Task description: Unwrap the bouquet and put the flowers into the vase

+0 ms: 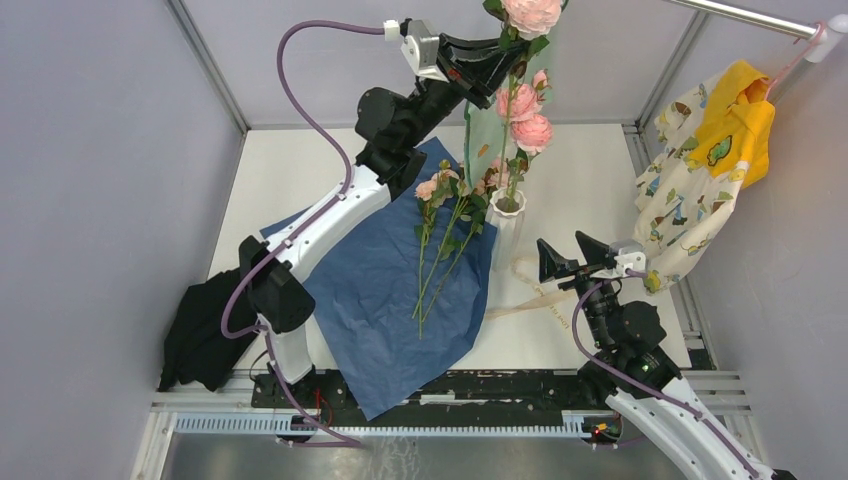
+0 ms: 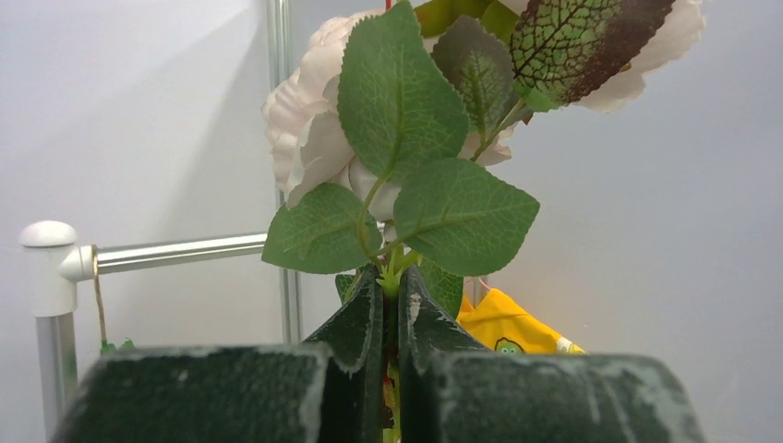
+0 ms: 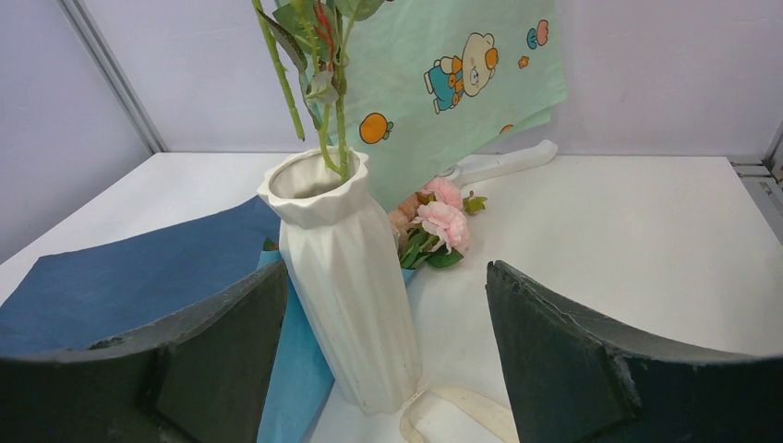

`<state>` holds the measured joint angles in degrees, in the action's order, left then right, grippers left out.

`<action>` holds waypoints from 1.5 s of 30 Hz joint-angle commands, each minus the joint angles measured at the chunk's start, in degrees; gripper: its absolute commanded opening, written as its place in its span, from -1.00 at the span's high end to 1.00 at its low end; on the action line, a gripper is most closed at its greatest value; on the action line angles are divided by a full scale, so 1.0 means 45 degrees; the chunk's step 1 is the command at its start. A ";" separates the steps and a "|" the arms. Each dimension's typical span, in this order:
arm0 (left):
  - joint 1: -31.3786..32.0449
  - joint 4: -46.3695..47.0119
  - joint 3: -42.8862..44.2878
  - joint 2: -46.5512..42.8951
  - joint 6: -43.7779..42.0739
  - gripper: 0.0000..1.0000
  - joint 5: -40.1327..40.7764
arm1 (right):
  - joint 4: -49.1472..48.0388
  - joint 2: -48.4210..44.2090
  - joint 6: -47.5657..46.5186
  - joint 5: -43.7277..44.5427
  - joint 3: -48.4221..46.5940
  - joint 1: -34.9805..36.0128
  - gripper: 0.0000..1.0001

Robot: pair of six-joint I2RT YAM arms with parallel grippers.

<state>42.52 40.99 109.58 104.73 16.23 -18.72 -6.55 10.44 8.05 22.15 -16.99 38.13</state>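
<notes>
The white ribbed vase (image 1: 505, 218) (image 3: 346, 277) stands at the right edge of the opened blue paper (image 1: 385, 300) (image 3: 111, 286). High above it, my left gripper (image 1: 512, 62) (image 2: 392, 288) is shut on a green rose stem (image 2: 391, 277) just under leaves and a pale bloom (image 2: 305, 120). Pink roses (image 1: 527, 115) hang on stems (image 3: 334, 120) that reach down into the vase mouth. More flowers (image 1: 440, 235) (image 3: 443, 223) lie on the paper. My right gripper (image 1: 563, 260) (image 3: 386, 277) is open to the vase's right, fingers not touching it.
The cream ribbon (image 1: 530, 292) (image 3: 462, 411) lies loose by the vase foot. A green patterned cloth (image 3: 443, 83) hangs behind the vase. A yellow and cream garment (image 1: 710, 170) hangs from the rail at the right. A black cloth (image 1: 205, 335) lies at the left edge.
</notes>
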 commanded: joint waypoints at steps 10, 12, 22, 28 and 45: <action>0.0044 0.1655 -0.1093 -0.0432 0.1175 0.95 -0.0243 | -0.0238 -0.0074 -0.0099 0.0176 -0.0022 -0.0017 -0.69; 0.0037 0.1826 -0.1493 -0.0621 0.1248 0.95 -0.0197 | -0.0234 -0.0032 -0.0093 0.0156 -0.0019 -0.0029 -0.69; 0.0045 0.2036 -0.2263 -0.1070 0.1362 0.95 -0.0410 | -0.0288 -0.0103 -0.0043 0.0117 0.0171 -0.0022 -0.70; 0.0043 0.2346 -0.3204 -0.1436 0.1410 0.96 -0.0320 | -0.0283 0.0000 -0.0023 0.0088 0.0121 -0.0025 -0.70; 0.0201 0.2294 -0.5522 -0.1271 0.2659 0.77 -0.0281 | -0.0240 -0.0043 0.0228 -0.0020 0.0282 -0.0031 -0.70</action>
<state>42.57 49.63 84.79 99.57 24.69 -19.64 -6.20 10.48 8.21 22.11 -15.81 38.13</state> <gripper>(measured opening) 0.081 0.847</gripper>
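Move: The left hand grips a rose upright, its stem end just above the vase's mouth. The vase's middle is about 45 cm below that hand, roughly 1 cm ahead and 2 cm right. The blooms already standing in the vase are some 6 cm ahead, 4 cm right and 13 cm below. The loose roses lie about 4 cm ahead, 12 cm left and 50 cm down. From the right hand, the vase is around 12 cm ahead, 9 cm left and 11 cm lower. Down goes the left hand, about 12 cm in two steps with a near-halt between them, taking the held rose's stem into the vase's mouth beside the stems already there. The wrist tips some 15 degrees forward on the way, and the fingers stay shut on the stem. ##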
